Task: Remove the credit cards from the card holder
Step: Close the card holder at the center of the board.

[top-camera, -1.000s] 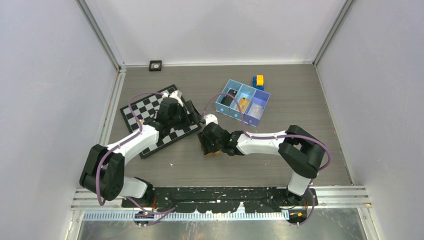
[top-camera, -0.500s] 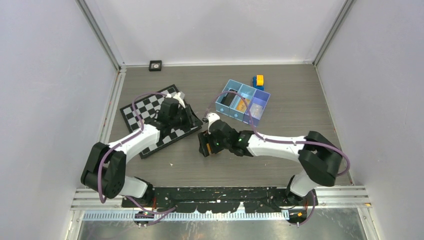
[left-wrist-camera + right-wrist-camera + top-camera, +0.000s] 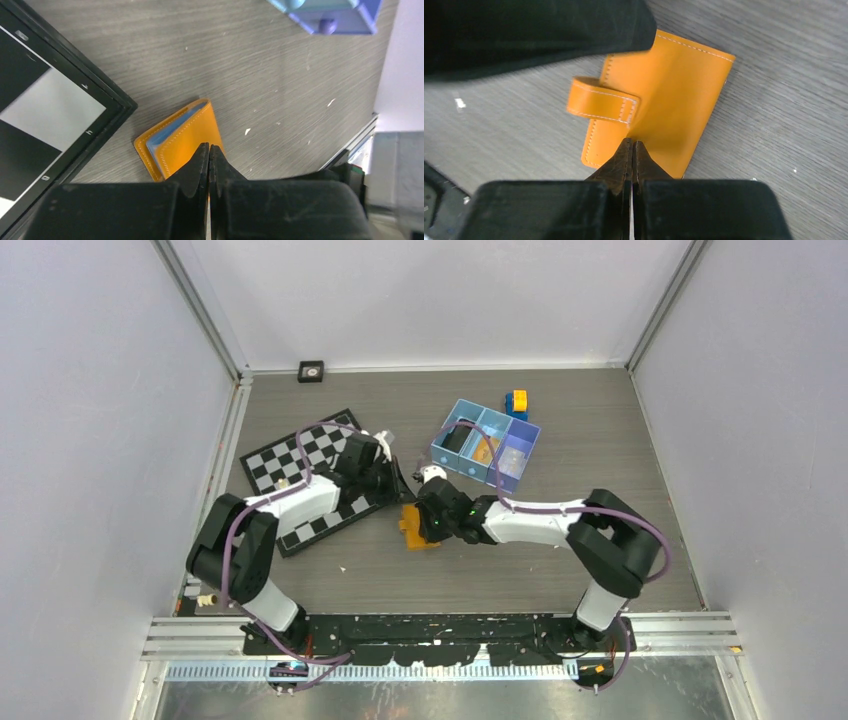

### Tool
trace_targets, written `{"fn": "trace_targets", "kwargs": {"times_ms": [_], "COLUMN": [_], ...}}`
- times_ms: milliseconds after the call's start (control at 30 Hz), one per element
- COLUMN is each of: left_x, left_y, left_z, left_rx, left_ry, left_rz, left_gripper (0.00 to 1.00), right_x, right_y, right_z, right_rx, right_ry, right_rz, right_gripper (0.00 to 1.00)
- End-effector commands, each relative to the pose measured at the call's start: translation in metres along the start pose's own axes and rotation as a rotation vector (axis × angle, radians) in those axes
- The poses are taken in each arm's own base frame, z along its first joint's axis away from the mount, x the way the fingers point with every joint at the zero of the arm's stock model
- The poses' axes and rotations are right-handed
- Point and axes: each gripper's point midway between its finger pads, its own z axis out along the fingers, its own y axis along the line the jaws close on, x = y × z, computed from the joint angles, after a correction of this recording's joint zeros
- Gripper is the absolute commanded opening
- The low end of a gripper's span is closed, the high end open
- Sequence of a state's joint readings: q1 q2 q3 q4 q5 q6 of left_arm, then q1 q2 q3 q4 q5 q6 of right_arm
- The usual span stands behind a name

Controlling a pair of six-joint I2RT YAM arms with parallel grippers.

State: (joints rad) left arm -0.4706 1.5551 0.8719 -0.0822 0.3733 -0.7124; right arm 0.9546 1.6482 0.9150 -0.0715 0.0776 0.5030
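Note:
The orange card holder [image 3: 415,530] lies folded on the grey table, its closing tab [image 3: 601,100] wrapped over one edge. In the left wrist view the card holder [image 3: 187,137] shows a blue layer [image 3: 167,134] between its covers; I cannot tell whether it is a card or a sleeve. My left gripper [image 3: 209,148] is shut and empty, its tips over the holder's corner. My right gripper [image 3: 631,144] is shut and empty too, pointing at the card holder [image 3: 669,105] just beside the tab. The left gripper's black body [image 3: 524,30] fills the top of the right wrist view.
A black-and-white chessboard [image 3: 300,465] lies left of the holder, its black rim [image 3: 90,100] close to it. A blue three-compartment tray [image 3: 486,446] stands behind, a yellow-and-blue block [image 3: 517,402] beyond it. Grey walls enclose the table.
Both grippers have closed. The left arm has swung right, off the chessboard towards the holder. The right gripper is still over the holder, which now shows more.

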Motion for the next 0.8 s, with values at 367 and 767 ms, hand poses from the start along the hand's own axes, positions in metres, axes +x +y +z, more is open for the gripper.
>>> {"fn": "trace_targets", "kwargs": {"times_ms": [367,767], "left_x": [0.034,0.038], "left_y": [0.028,0.029], "left_z": [0.023,0.03], "left_rx": [-0.093,-0.074], "left_ry": [0.138,0.153], "left_rz": [0.024,0.003], "left_gripper": [0.0,0.0], "right_x": [-0.028,-0.012], "right_y": [-0.016,-0.032], "right_z": [-0.016,0.013], "right_rx": [0.089,0.144], "right_ry": [-0.101,0.004], "right_rz": [0.037,0.067], "right_gripper": [0.01,0.0]}}
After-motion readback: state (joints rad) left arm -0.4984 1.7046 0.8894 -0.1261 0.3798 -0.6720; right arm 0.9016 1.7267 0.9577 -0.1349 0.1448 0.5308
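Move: The card holder, its cover still springing up, has its middle about 4 cm back and 2 cm to the right of my left hand, some 6 cm below. From my right hand its middle is about 3 cm ahead, not offset sideways, and 3 cm down. The middle of the chessboard is some 18 cm to the left of my left hand and 5 cm ahead; the compartment box is about 12 cm ahead and 15 cm to the right of it. With fingers kept shut, I drop my left hand about 5 cm and slightly back onto the cover near the flap, then hold it there. My shut right fingertips dip onto the cover's near part, lift some 3 cm while shifting a couple of centimetres right and forward, then come down again at the near end of the fold side, turning slightly clockwise. ##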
